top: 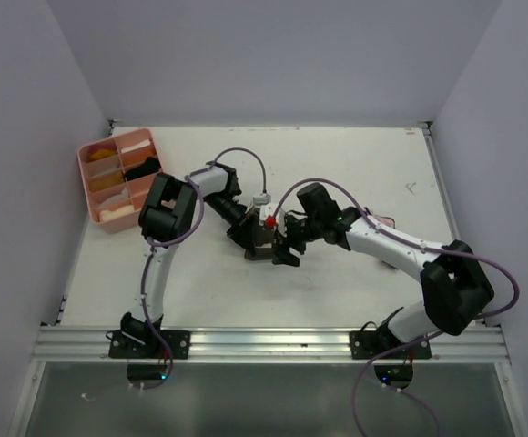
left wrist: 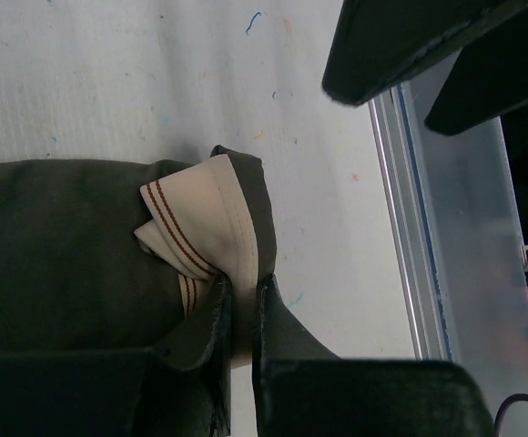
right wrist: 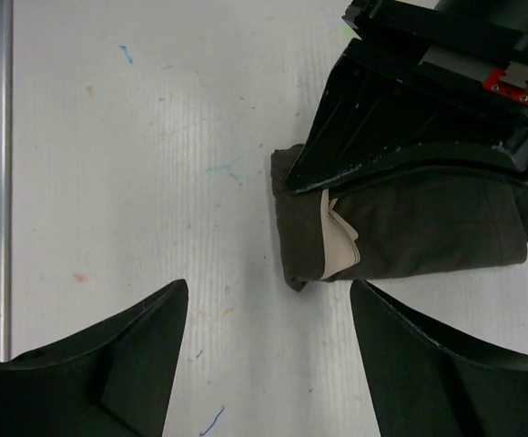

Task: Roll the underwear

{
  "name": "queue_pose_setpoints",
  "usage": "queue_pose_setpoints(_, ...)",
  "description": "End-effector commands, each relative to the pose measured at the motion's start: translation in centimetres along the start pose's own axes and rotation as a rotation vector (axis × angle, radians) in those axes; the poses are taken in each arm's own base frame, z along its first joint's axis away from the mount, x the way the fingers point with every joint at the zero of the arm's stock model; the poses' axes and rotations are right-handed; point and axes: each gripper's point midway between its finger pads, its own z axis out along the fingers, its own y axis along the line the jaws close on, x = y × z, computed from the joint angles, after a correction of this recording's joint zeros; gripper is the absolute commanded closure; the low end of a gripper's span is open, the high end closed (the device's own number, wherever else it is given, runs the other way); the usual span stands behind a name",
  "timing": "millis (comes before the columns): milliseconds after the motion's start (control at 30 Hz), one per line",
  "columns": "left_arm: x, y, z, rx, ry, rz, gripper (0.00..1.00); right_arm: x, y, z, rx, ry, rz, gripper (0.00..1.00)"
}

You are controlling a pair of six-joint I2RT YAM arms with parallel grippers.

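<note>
The dark olive-brown underwear [right wrist: 428,228] lies folded into a thick bundle at the table's middle [top: 262,242], its cream waistband [left wrist: 200,223] with thin red stripes sticking out at one end. My left gripper [left wrist: 241,305] is shut on that waistband edge, pinching the cloth between its fingertips. In the right wrist view its black body [right wrist: 410,100] rests over the bundle's top. My right gripper [right wrist: 269,300] stands open just off the bundle's end, with only bare table between its fingers. A scrap of pale pink cloth [top: 386,220] shows behind my right forearm.
A pink compartment tray [top: 94,196] with small folded items stands at the far left. An aluminium rail [top: 273,341] runs along the near table edge. Grey walls close in the table on the left, right and back.
</note>
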Motion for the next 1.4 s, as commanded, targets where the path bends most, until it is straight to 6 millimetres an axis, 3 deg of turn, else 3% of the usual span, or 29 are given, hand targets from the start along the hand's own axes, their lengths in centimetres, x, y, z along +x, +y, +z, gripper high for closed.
queue_pose_setpoints(0, 4.3, 3.3, 0.6, -0.039, 0.149, -0.002, 1.00, -0.8, -2.3, 1.4, 0.091, -0.026, -0.146, 0.25)
queue_pose_setpoints(133, 4.4, 3.4, 0.6, -0.040, 0.152, -0.004, 1.00, -0.7, -2.9, 3.1, 0.103, -0.057, -0.211, 0.25)
queue_pose_setpoints(433, 4.5, 3.6, 0.6, -0.042, 0.153, -0.011, 1.00, 0.1, -2.1, 6.2, 0.063, -0.037, -0.276, 0.28)
queue_pose_setpoints(833, 4.5, 3.5, 0.5, -0.042, 0.149, -0.014, 1.00, 3.2, -1.1, 7.9, -0.005, 0.016, -0.254, 0.64)
queue_pose_setpoints(1067, 3.2, 3.4, -0.4, -0.110, 0.099, 0.005, 0.82, 5.5, 0.3, 9.4, -0.130, 0.099, -0.139, 0.99)
queue_pose_setpoints(1200, 0.8, 3.1, -1.8, -0.178, 0.046, 0.054, 0.70, 6.0, 1.0, 9.9, -0.180, 0.110, -0.044, 1.00)
queue_pose_setpoints(1367, -3.3, 1.8, -7.2, -0.371, -0.050, 0.136, 0.56, 5.9, 1.4, 10.0, -0.238, 0.103, 0.029, 1.00)
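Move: The folded waistband end of the underwear lies about 2 cm ahead of the right hand, some 5 cm to its left and 8 cm below. The closed left gripper is roughly 8 cm left of the right hand, 2 cm ahead and 8 cm lower. The rest of the underwear stretches forward, its middle about 8 cm ahead, 6 cm left and 9 cm below. From the left hand, which already pinches that waistband end, the end's middle is about 2 cm to the right. Hold the waistband fold still with the left gripper while you bring the partly open right gripper about 7 cm down and 4 cm left onto the free right side of the folded end, easing slightly forward. Shut the right fingers on it and carry on some 2 cm left; meanwhile open the left fingers partway and start drawing them left, then forward and up. ##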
